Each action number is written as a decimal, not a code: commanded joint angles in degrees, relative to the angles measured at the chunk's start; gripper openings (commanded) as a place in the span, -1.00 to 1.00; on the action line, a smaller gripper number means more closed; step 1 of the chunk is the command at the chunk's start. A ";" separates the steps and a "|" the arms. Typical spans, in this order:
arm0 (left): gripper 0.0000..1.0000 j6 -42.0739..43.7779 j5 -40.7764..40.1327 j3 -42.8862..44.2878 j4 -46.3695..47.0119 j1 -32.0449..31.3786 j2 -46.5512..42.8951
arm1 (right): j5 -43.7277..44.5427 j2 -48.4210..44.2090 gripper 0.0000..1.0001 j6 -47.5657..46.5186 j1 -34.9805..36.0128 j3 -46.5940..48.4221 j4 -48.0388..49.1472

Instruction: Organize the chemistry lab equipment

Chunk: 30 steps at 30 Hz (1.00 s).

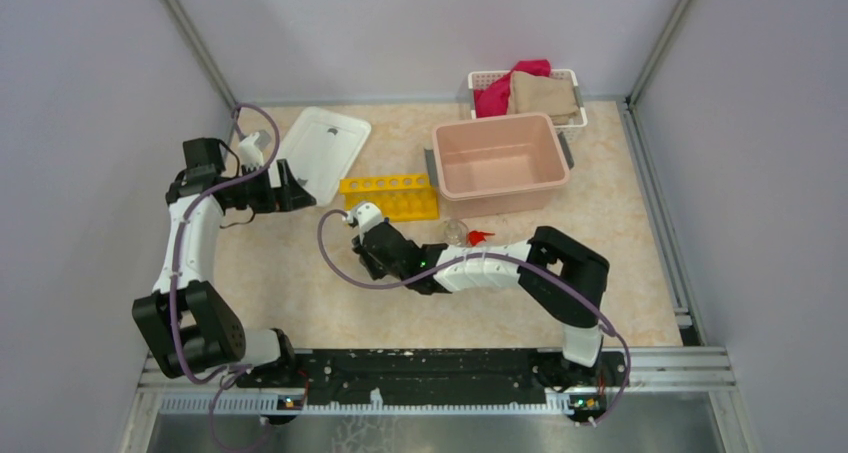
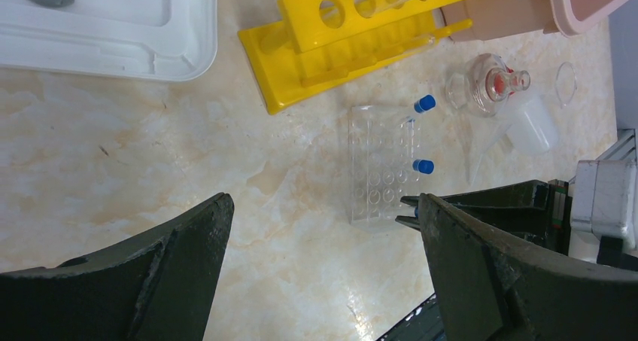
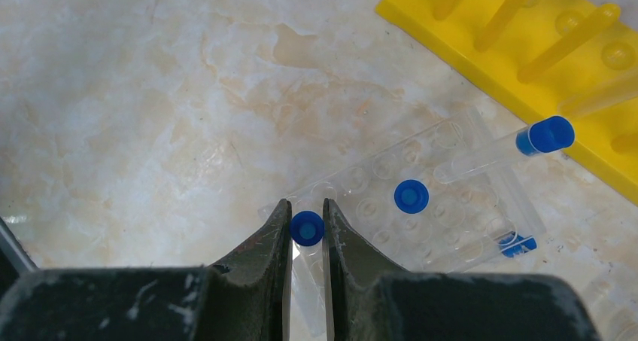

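Note:
My right gripper [image 3: 306,207] is shut on a small clear tube with a blue cap [image 3: 307,229], held upright over the near corner of the clear tube rack [image 3: 444,205]. One blue-capped tube [image 3: 411,196] stands in that rack. Another tube [image 3: 538,138] leans across its far edge toward the yellow rack [image 3: 527,55], and a further blue cap [image 3: 519,245] shows at the rack's right side. My left gripper [image 2: 323,205] hangs open over bare table, left of the clear rack [image 2: 382,164]. The round flask [image 2: 481,85], white squeeze bottle [image 2: 530,123] and a clear funnel rim [image 2: 566,83] lie beyond.
The pink tub [image 1: 500,163] stands to the right of the yellow rack [image 1: 395,195], with the white basket of cloths [image 1: 525,93] at the back. A white lid [image 1: 320,148] lies at the back left beside my left gripper [image 1: 290,185]. My right arm [image 1: 480,268] stretches across the middle.

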 commanded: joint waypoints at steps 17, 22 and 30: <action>0.98 0.71 2.35 4.11 -1.18 0.64 0.59 | -1.96 -4.45 -0.59 0.67 0.62 -2.10 2.58; 0.98 0.54 2.92 4.67 -1.24 0.66 0.35 | -2.88 -7.16 -0.25 0.67 0.65 -2.24 0.74; 0.98 0.45 3.25 5.94 -1.82 0.80 0.20 | -3.58 -13.48 -0.21 3.64 0.64 -1.37 -5.31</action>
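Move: My right hand holds a blue-capped tube above its slot at the clear rack's near end, the slot straight below, some 5 cm down. A standing capped tube is about 4 cm ahead in the same rack, a leaning one about 10 cm ahead, both roughly in line. The yellow rack's middle lies some 12 cm ahead and 2 cm right. From my left hand the slot is roughly 10 cm back, 18 cm right and 14 cm below. I ease the held tube about 1 cm further down into the clear rack with my right hand, then part the fingers partway to let go of its blue cap. Straight after, I lift the hand clear, nearly 5 cm up and about a centimetre back and to the right. My empty left hand, wide open, rises some 2 cm. ##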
